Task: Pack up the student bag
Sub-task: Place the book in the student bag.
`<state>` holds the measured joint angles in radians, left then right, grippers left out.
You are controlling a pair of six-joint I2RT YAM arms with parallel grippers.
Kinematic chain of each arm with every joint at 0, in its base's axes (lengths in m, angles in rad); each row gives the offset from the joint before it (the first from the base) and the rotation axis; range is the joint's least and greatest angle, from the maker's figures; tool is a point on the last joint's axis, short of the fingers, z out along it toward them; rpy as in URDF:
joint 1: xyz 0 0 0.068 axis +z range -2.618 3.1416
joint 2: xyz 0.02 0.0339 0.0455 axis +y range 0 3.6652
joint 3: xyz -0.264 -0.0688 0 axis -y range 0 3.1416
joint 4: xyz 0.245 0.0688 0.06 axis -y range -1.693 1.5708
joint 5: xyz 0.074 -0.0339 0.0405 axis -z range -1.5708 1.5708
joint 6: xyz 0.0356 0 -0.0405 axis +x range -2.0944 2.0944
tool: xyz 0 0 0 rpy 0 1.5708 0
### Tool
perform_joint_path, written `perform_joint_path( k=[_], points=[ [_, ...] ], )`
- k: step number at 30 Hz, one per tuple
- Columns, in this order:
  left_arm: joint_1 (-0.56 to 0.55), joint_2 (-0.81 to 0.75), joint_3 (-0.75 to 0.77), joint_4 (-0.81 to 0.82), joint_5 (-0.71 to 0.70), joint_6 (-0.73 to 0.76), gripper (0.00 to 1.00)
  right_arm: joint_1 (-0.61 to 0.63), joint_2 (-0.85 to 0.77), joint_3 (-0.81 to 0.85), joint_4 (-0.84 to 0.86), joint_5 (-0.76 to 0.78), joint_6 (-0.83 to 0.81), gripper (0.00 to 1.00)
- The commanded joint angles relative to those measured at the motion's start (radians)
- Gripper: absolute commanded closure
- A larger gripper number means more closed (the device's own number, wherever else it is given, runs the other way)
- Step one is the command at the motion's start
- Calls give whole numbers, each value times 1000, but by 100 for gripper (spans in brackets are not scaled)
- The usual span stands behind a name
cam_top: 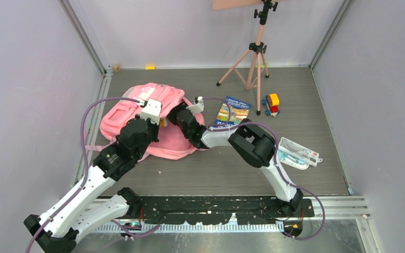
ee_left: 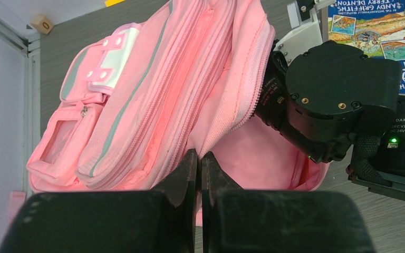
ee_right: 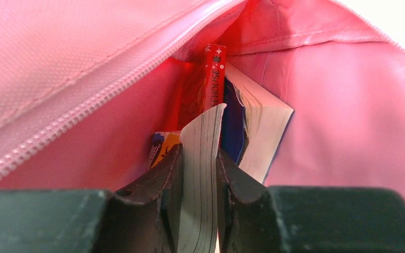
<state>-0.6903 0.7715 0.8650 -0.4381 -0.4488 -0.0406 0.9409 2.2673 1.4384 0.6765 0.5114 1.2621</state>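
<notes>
The pink student bag (cam_top: 132,108) lies at the left of the table with its main compartment unzipped. My left gripper (ee_left: 199,158) is shut on the zip edge of the student bag (ee_left: 153,89) and holds the flap up. My right gripper (ee_right: 199,158) reaches inside the bag (ee_right: 84,63) and is opening around a paperback book (ee_right: 203,142), pages toward the camera. Behind it in the bag stands another book with a red spine (ee_right: 214,74). In the top view the right wrist (cam_top: 190,122) goes into the opening and its fingers are hidden.
A blue picture book (cam_top: 231,112) lies right of the bag. A toy car (cam_top: 270,104) sits beyond it, and a packaged stationery set (cam_top: 298,152) lies at the right. A pink tripod (cam_top: 256,58) stands at the back. A small wooden block (ee_left: 42,23) sits in the far-left corner.
</notes>
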Motion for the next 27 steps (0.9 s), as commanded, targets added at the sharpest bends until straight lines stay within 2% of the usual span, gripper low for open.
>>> perform_joint_path(
  k=[1,6,8,18,24,27],
  points=[
    [-2,-27,19,115,7,6,100,12,-38,21,-59,41,-201,68],
    [-2,-24,19,114,5,6,100,18,-81,-21,-41,40,-302,44],
    [-2,-23,19,114,5,7,100,20,-100,-37,-39,41,-339,38],
    [-2,-15,16,116,4,9,100,31,-277,-170,-41,68,-552,26],
    [-2,-17,13,119,-5,16,100,32,-459,-271,-151,98,-700,22],
    [-2,-17,12,119,-17,20,100,28,-578,-329,-281,129,-774,18]
  ],
)
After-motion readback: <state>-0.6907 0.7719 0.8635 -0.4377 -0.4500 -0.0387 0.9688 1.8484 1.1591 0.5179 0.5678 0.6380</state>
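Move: The book is still between the right fingers inside the bag, its middle roughly 4 cm below the right hand and 3 cm to its left, level fore-and-aft. The red-spined book stands some 7 cm ahead of that hand and 3 cm left, the thick book about 8 cm straight ahead. The held flap rim is around 12 cm back, 4 cm left and 12 cm higher. From the left hand, the book lies about 12 cm ahead, 1 cm right and 16 cm down. Let go of the book in the bag: open the right fingers wide while sinking 2 to 3 cm and rolling the hand left side down, some 35 degrees in all. Then draw the hand right, up and back out of the mouth, ending about 8 cm right and 6 cm higher, fingers tipping up slightly. Keep the left gripper still, pinching the flap rim. ##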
